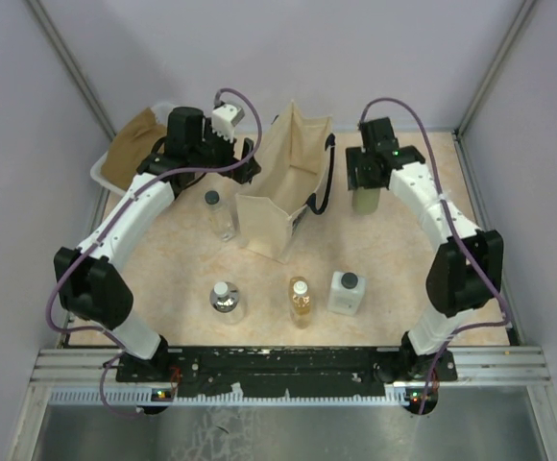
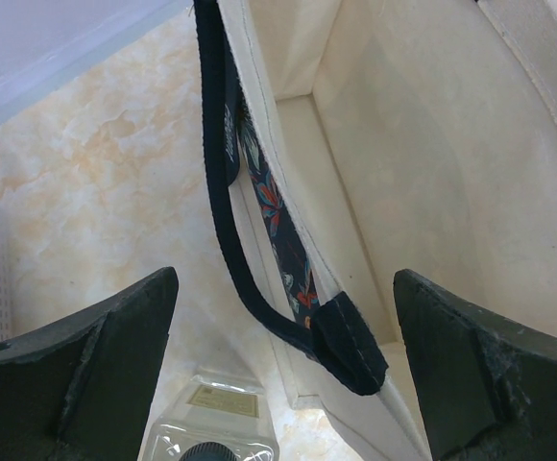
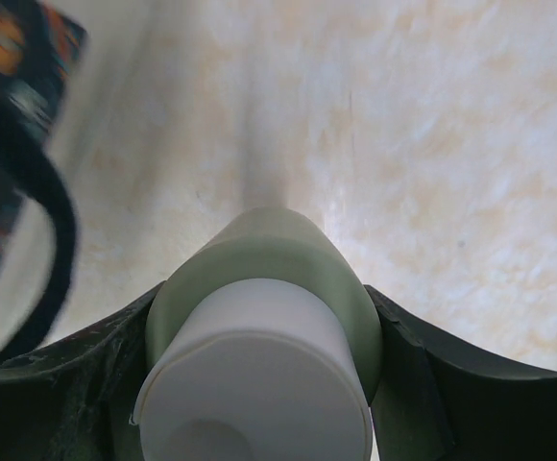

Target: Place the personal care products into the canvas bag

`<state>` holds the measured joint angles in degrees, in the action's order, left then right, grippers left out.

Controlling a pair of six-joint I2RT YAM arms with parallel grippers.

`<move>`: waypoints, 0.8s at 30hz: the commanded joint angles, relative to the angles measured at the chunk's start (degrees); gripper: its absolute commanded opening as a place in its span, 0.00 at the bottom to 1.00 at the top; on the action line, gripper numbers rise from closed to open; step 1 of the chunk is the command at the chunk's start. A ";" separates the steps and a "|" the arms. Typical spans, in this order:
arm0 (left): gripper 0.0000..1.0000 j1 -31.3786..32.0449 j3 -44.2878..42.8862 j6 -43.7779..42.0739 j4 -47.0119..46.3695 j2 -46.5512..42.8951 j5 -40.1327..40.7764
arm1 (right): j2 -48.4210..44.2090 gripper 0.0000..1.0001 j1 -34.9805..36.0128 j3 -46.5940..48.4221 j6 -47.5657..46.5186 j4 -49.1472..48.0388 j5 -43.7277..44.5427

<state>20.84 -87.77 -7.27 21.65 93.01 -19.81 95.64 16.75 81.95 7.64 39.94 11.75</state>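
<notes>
The canvas bag (image 1: 283, 182) stands upright and open at the back middle of the table. My left gripper (image 1: 248, 161) hangs open over its left wall, its fingers (image 2: 115, 355) on either side of the black handle (image 2: 245, 259), gripping nothing. The slim clear bottle (image 1: 217, 213) stands just left of the bag and shows below that gripper (image 2: 211, 423). My right gripper (image 1: 365, 181), right of the bag, is shut on the olive-green bottle (image 3: 269, 254) with cream cap (image 3: 259, 384); both fingers press its body. Near the front stand the silvery bottle (image 1: 225, 298), amber bottle (image 1: 301, 300) and square whitish bottle (image 1: 346, 293).
A white tub (image 1: 104, 171) with brown cloth (image 1: 133, 144) sits at the back left corner, behind my left arm. The bag's right handle (image 3: 53, 230) hangs close to the left of the held bottle. Metal frame posts and walls bound the table.
</notes>
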 commanded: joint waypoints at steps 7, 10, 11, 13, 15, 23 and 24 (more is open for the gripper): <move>0.99 -0.19 0.72 0.37 -1.96 0.47 -3.63 | -1.44 0.00 3.11 30.80 -8.35 -3.92 1.08; 0.99 -0.14 1.52 -0.38 -2.06 0.84 -1.97 | -1.48 0.00 4.82 32.71 -12.13 -8.37 0.76; 0.99 -0.10 2.08 -0.55 -2.36 0.93 -1.57 | -1.40 0.00 5.13 33.57 -12.72 -9.46 -0.17; 0.98 -0.10 3.09 -0.85 -3.25 1.13 -1.07 | -1.41 0.00 5.66 35.24 -13.31 -11.15 -2.85; 0.93 -0.10 3.59 -0.98 -3.74 1.63 -0.93 | 0.41 0.00 6.39 36.16 -13.75 -13.38 -5.13; 0.13 -0.15 3.35 -1.22 -3.98 2.90 0.87 | 2.70 0.00 11.00 38.31 -17.47 -19.14 -8.16; 0.02 -0.11 3.32 -1.25 -3.86 2.79 1.37 | 3.36 0.00 11.20 38.94 -17.25 -19.20 -8.94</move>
<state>20.86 -84.55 -7.40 19.16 95.68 -20.27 99.61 25.93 113.93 -7.03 33.08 5.85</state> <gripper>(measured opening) 0.234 0.685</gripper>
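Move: The right hand already holds the green bottle upright; the canvas bag's middle lies about 16 cm to its left, level with it fore and aft and some 3 cm lower, with the black handle about 8 cm left at hand height. The left hand, wide open, has the bag's left rim about 4 cm below and 1 cm ahead, sideways in line; the clear bottle stands some 8 cm back, 5 cm left and 18 cm down. Right hand lifts the green bottle about 22 cm, then leftward towards the bag; left hand sinks, pinching its rim. ##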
